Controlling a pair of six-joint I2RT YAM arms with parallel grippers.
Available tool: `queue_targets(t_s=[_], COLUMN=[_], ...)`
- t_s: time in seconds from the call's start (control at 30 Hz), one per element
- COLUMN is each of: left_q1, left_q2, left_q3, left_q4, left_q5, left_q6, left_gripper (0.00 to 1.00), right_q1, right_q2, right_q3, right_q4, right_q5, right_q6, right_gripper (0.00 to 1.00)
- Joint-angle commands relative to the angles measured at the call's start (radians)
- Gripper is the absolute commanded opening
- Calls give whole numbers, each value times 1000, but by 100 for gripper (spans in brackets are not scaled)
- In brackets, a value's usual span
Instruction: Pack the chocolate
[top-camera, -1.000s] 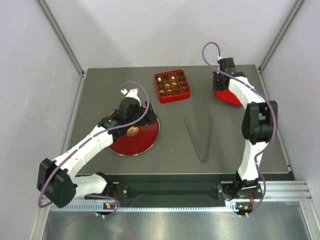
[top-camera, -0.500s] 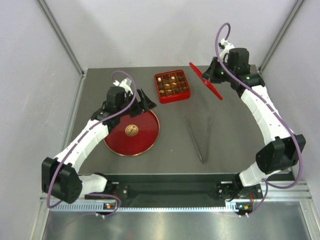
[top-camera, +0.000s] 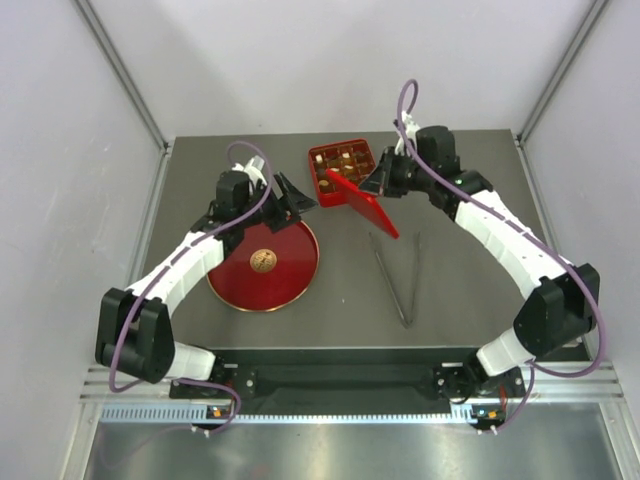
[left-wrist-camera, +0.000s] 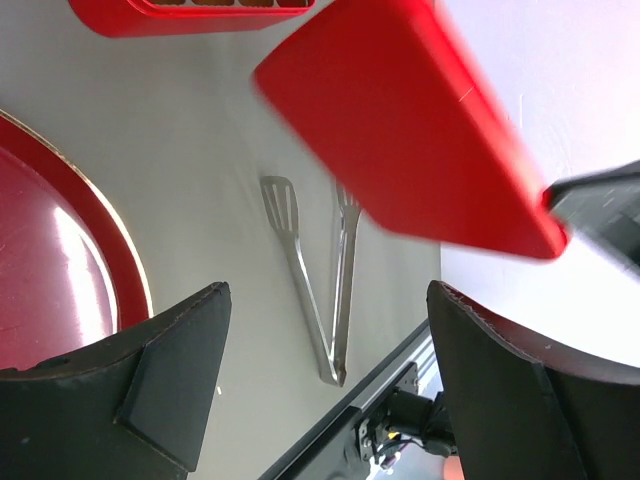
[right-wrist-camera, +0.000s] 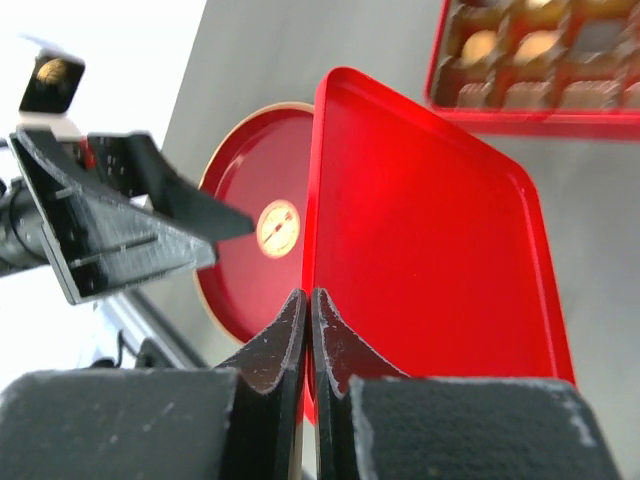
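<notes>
The chocolate (top-camera: 340, 166) sits in the compartments of an open red box (top-camera: 317, 190) at the back centre; the right wrist view shows the pieces (right-wrist-camera: 540, 45) at its top right. My right gripper (top-camera: 376, 187) (right-wrist-camera: 310, 300) is shut on the rim of a red lid (top-camera: 366, 208) (right-wrist-camera: 430, 250), which hangs tilted over the box's front right corner. My left gripper (top-camera: 295, 198) (left-wrist-camera: 330, 290) stands open and holds nothing, just left of the box, with the lid (left-wrist-camera: 410, 130) in the air ahead of it.
A round red plate (top-camera: 290, 280) (right-wrist-camera: 235, 285) lies front left, marked with a round gold emblem. Metal tongs (top-camera: 398, 275) (left-wrist-camera: 320, 300) lie on the table right of the plate. Grey walls stand on both sides.
My right arm swung the lid from the back right leftward and up to the box. My left gripper moved back a little and now sits beside the box.
</notes>
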Motion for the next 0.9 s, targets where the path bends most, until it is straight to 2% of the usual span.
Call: queue_targets(t_s=[0.0,0.2,0.47,0.63,0.87], left_q1=[11,14,22,27,49], left_q2=[-1,17,45,13,-62], left_q3=[-10,-20,-37,-69,-99], left_q4=[74,34,85,99,44], left_q5=[33,-3,51,60,2], left_q6=[-24,-70,-222,-262,-267], left_gripper=[84,86,88,89,89], right_q1=[51,119,180,201,206], right_q2=[-62,-39,3,26,50], right_q3=[-27,-81,-89,-81,-86], right_q4=[164,195,213,218,226], right_q5=[-34,-22,4,24,38], right_q6=[62,63,62,60,57], right_gripper=[0,0,0,0,0])
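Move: The right hand already grips the red lid by its edge. The open left gripper waits about 12 cm to the right hand's left, 5 cm back and some 6 cm lower. From the left hand the lid's middle is roughly 12 cm right, 2 cm ahead and about level. The chocolate box is about 10 cm right and 12 cm ahead of the left hand, some 18 cm below; the plate is 12 cm left and 11 cm back, equally low. Right hand carries the lid 7 cm left, 4 back and down, towards the open left gripper, dipping 3 cm. ##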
